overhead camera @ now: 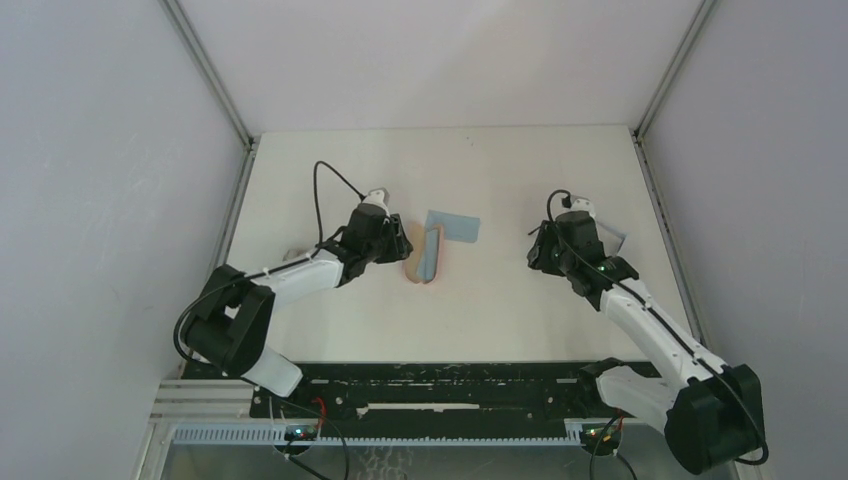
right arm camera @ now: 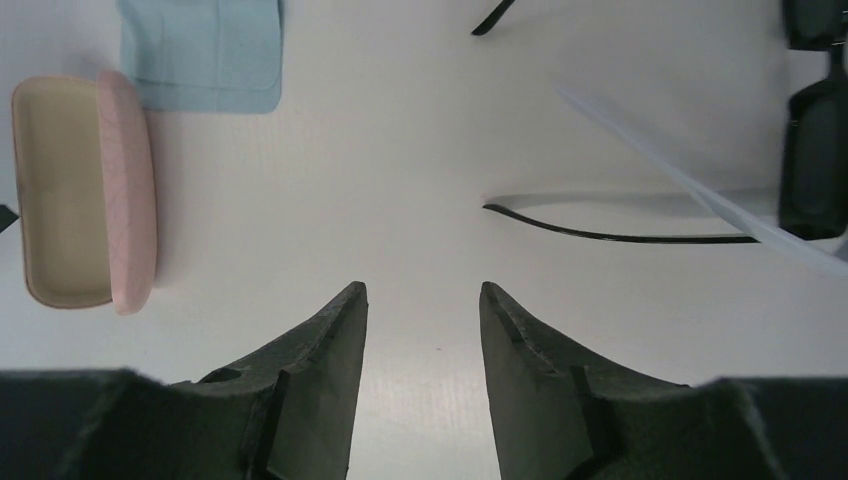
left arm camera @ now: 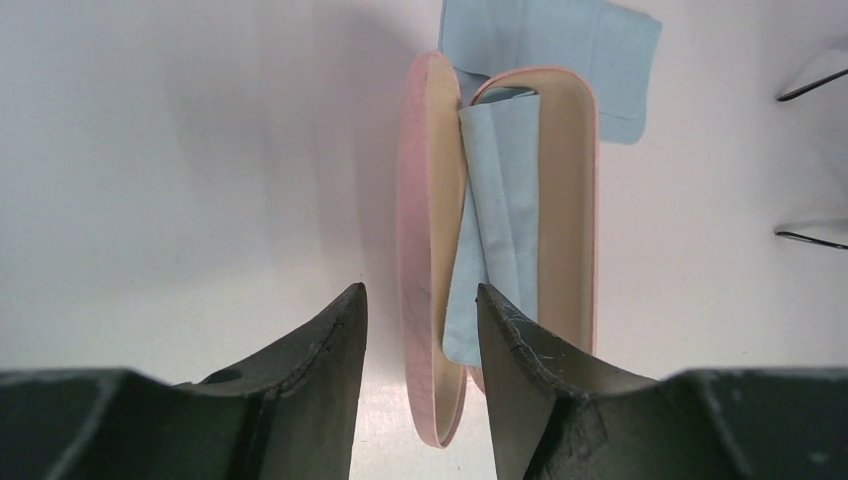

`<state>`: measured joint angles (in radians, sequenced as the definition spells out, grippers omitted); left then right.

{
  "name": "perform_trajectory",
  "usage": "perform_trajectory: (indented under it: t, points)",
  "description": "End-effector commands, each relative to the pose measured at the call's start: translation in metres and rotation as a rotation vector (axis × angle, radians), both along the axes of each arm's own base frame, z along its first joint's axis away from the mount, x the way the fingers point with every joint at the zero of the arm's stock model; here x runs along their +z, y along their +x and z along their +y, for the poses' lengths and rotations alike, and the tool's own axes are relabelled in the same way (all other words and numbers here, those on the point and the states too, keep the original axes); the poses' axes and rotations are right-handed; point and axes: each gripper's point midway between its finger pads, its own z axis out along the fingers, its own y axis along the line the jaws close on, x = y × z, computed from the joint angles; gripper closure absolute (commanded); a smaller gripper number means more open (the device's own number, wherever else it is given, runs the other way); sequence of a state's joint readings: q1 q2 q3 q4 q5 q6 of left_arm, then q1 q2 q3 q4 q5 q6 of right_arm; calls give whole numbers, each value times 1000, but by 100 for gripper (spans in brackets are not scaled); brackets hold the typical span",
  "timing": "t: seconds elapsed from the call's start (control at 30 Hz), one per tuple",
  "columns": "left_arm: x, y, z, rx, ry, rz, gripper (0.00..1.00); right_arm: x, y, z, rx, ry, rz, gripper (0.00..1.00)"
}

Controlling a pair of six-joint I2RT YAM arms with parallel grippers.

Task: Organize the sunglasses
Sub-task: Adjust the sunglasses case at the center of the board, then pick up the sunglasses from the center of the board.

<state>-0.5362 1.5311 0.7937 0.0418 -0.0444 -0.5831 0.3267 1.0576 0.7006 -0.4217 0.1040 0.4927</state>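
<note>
The sunglasses (right arm camera: 815, 165) lie on the table at the right edge of the right wrist view, dark lenses upright in the frame, one thin temple arm (right arm camera: 620, 234) stretched left. Their temple tips (left arm camera: 808, 87) also show at the right of the left wrist view. My right gripper (right arm camera: 422, 295) is open over bare table, left of and below the glasses, holding nothing. My left gripper (left arm camera: 420, 300) is open, with the near end of the open pink case's lid (left arm camera: 428, 250) standing between its fingers, a gap on each side. A blue cloth (left arm camera: 495, 220) lies inside the case.
A second light-blue cloth (overhead camera: 455, 226) lies flat just beyond the pink case (overhead camera: 424, 258). A pale flat sheet (overhead camera: 612, 239) shows beside the right wrist. Walls and metal frame posts close in the table on the left, right and back.
</note>
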Motion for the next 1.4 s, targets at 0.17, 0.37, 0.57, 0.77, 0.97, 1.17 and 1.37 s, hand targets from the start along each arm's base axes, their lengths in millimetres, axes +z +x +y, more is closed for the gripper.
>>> perform_trajectory:
  t: [0.17, 0.37, 0.57, 0.77, 0.97, 1.17, 1.37]
  points:
    - [57, 2, 26, 110, 3, -143, 51, 22, 2, -68, -260, -113, -87, 52]
    - [69, -12, 56, 191, 42, -204, 50, 18, 6, -97, -344, -147, -58, 52]
    - [60, -19, 66, 199, 62, -226, 49, 9, 15, -116, -379, -175, 11, 52]
    - [51, -18, 61, 165, 66, -224, 50, 13, 22, -141, -481, -223, 36, 54]
    - [46, -17, 62, 150, 88, -238, 50, 14, 23, -178, -622, -175, 30, 56]
    - [43, -17, 66, 149, 111, -244, 50, -4, 24, -195, -650, -126, 119, 58]
    - [45, -18, 64, 139, 102, -248, 50, -24, 33, -204, -646, -83, 192, 61]
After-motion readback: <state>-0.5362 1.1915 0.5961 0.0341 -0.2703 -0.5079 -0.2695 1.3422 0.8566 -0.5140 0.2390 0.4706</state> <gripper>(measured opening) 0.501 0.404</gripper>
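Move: The right hand goes for the white-framed sunglasses, about 18 cm to its right, 7 cm ahead and 9 cm below. The black sunglasses stand some 8 cm right of that hand and 7 cm ahead, and the open pink sunglasses case about 26 cm to its left and 7 cm ahead. From the left hand the case is roughly 4 cm right, 3 cm ahead and 5 cm below; the flat blue cloth is 11 cm right and 9 cm ahead, the patterned case 23 cm left and level. Rightwards some 20 cm, the right hand travels away from the pink case to the white-framed sunglasses, turning clockwise about 40 degrees, rising a little at first and finally sinking with its fingers tipping down. The left hand hops up 7 cm and over to the left and slightly back, away from the case, then sinks about 3 cm below its starting height. Both grippers stay half open. ##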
